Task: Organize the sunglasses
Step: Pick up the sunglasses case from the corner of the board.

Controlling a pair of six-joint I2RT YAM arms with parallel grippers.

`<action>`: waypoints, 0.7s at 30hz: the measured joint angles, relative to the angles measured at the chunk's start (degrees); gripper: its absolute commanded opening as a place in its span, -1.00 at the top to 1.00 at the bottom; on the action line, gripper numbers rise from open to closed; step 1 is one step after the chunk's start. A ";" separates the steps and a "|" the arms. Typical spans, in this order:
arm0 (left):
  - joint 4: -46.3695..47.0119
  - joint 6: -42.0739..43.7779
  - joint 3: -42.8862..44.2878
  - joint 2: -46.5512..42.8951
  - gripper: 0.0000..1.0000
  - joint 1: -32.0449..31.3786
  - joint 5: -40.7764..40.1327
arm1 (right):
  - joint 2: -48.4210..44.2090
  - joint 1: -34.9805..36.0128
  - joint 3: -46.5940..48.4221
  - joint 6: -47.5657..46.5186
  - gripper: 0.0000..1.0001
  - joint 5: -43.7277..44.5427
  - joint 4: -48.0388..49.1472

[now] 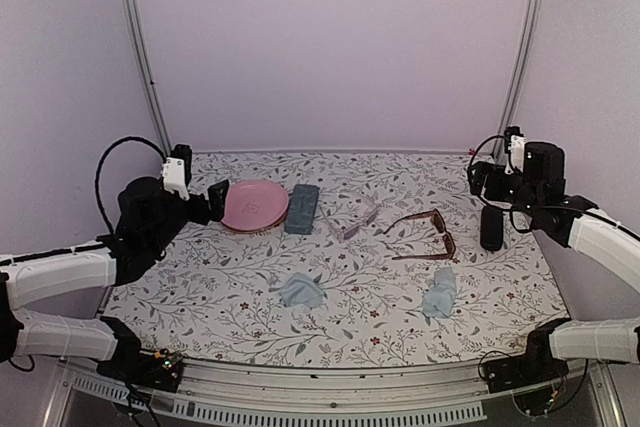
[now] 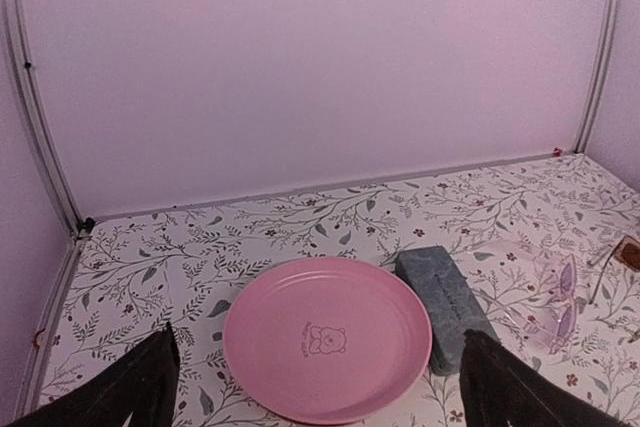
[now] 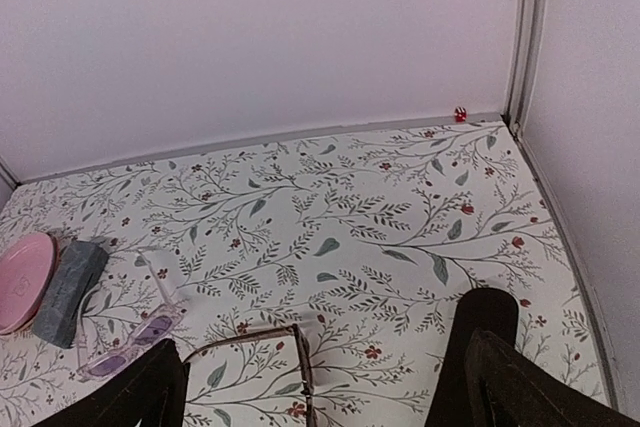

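The reddish-brown sunglasses (image 1: 425, 234) lie unfolded on the floral table right of centre; their arm shows in the right wrist view (image 3: 305, 367). The pale pinkish sunglasses (image 1: 355, 221) lie just left of them, also seen in the left wrist view (image 2: 555, 303) and the right wrist view (image 3: 130, 343). My left gripper (image 1: 214, 200) is open and empty, raised beside a pink plate (image 2: 327, 337). My right gripper (image 1: 487, 180) is open and empty at the far right, above a black oval case (image 1: 491, 228).
A grey-blue rectangular case (image 1: 301, 209) lies against the pink plate's (image 1: 255, 205) right side. Two light blue cloths (image 1: 301, 291) (image 1: 440, 293) lie nearer the front. The black case (image 3: 485, 342) stands by my right finger. Walls enclose the back and sides.
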 measured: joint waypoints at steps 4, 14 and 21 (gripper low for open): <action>0.09 -0.02 -0.87 0.00 -0.98 -1.05 -0.20 | 2.32 0.00 1.99 2.36 -0.98 6.75 -5.55; 1.38 -0.02 -1.40 0.50 -0.98 -2.54 0.39 | 21.29 -4.02 6.71 5.99 -0.98 14.91 -14.60; 1.79 -0.20 -1.42 0.96 -0.98 -3.21 0.68 | 32.04 -9.79 8.59 5.92 -0.98 12.26 -16.55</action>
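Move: The sunglasses case lies below and to the right of the right gripper: about 10 cm right, some 3 cm ahead and roughly 21 cm down. The brown sunglasses lie about 16 cm to the left of the case and almost level with it. The nearer-right blue cloth lies about 17 cm back and 6 cm left of the right gripper. From the left gripper the case is far off, some 68 cm right, 5 cm ahead and 21 cm lower. Swing the right gripper down towards the sunglasses case, dropping about 18 cm while carrying it some 10 cm right, slowly at first and then steeply. On the way tip the fingers down nearly 40 degrees and turn them clockwise to line up with the case's length, keeping them wide open to straddle it. Let the left gripper ease about 2 cm right. ##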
